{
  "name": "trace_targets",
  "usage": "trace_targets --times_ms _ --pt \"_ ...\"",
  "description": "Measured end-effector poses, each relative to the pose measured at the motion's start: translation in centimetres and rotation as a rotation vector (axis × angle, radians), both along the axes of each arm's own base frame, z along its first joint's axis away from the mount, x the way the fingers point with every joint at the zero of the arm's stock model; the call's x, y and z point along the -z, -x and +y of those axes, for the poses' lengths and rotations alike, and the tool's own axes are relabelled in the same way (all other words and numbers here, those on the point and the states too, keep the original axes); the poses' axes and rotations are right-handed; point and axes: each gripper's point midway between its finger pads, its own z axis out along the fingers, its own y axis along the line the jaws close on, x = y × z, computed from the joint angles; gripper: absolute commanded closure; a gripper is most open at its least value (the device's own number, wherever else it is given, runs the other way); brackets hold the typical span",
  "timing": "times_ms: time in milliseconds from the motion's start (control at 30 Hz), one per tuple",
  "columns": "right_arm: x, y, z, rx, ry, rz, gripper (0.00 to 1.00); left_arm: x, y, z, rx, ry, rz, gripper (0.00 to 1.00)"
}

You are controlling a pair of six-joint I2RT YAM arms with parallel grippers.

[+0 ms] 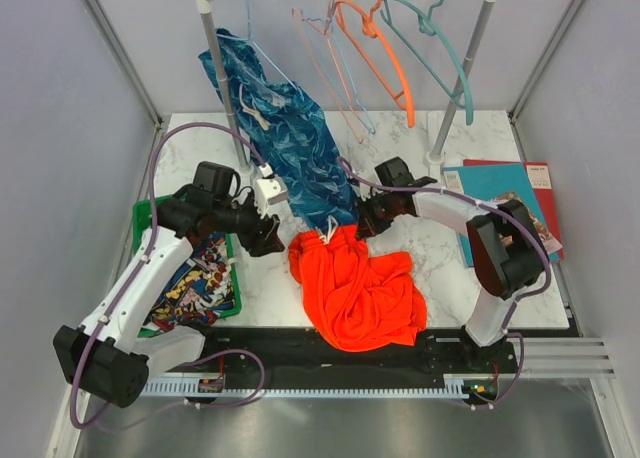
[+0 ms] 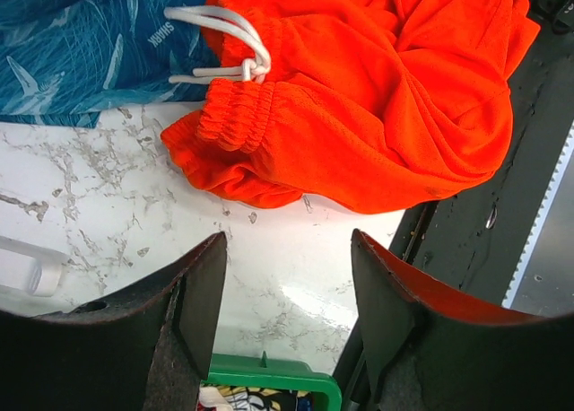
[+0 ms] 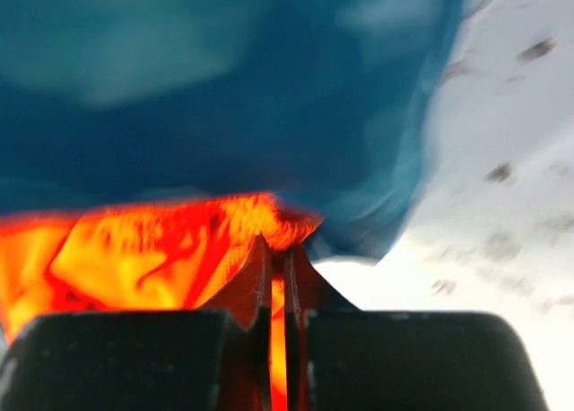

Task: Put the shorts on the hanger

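Observation:
The bright orange-red shorts [image 1: 360,288] lie crumpled on the marble table, their white drawstring [image 2: 224,34] at the waistband. My right gripper [image 1: 362,228] is at the shorts' upper right edge; the right wrist view has it [image 3: 280,249] shut on a fold of the shorts [image 3: 152,249]. My left gripper [image 1: 268,240] hovers just left of the shorts, open with nothing between its fingers [image 2: 289,240], the shorts [image 2: 386,97] lying ahead of it. The teal hanger [image 1: 440,68] hangs on the rail at the back right, away from both grippers.
A blue patterned garment [image 1: 290,128] hangs from the rack and drapes onto the table behind the shorts. Orange [image 1: 385,58] and pale pink [image 1: 330,58] hangers share the rail. A green bin [image 1: 150,213] with comic-print cloth [image 1: 195,283] sits left. Books [image 1: 500,183] lie right.

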Motion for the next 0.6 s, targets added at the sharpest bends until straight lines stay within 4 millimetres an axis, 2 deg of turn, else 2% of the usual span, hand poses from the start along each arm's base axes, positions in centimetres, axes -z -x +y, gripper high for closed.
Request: trace_targets --times_ms 100,267,333,433,600 --pt "-2.5 1.6 -0.3 -0.054 -0.031 -0.030 1.00 0.5 0.0 0.2 -0.007 -0.003 0.013 0.36" --pt "-9.2 4.9 -1.6 -0.181 -0.090 -0.188 1.00 0.6 -0.1 0.1 -0.004 0.019 0.011 0.35" --pt "-10.9 6.3 -2.3 -0.232 -0.091 -0.238 1.00 0.8 0.0 0.0 0.012 0.030 0.005 0.35" --pt "-11.8 8.2 -3.6 -0.314 -0.064 -0.274 1.00 1.3 0.4 -0.3 0.074 0.036 -0.022 0.34" --pt "-12.1 11.7 -6.1 -0.501 0.014 -0.326 1.00 3.1 1.2 -0.4 0.226 0.026 -0.097 0.33"
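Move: The right fingers are already shut on the far right end of the orange shorts' waistband; the shorts' middle lies about 14 cm back and 2 cm to the left of them, roughly level. The white drawstring is some 8 cm left and level fore-and-aft, and the blue garment's lower end is about 6 cm ahead and 10 cm left. From the left hand the shorts' middle is roughly 18 cm right, 5 cm back and 17 cm below. Still pinching the waistband, the right hand lifts about 12 cm, drawing back and rightward; the left hand sinks slightly. ##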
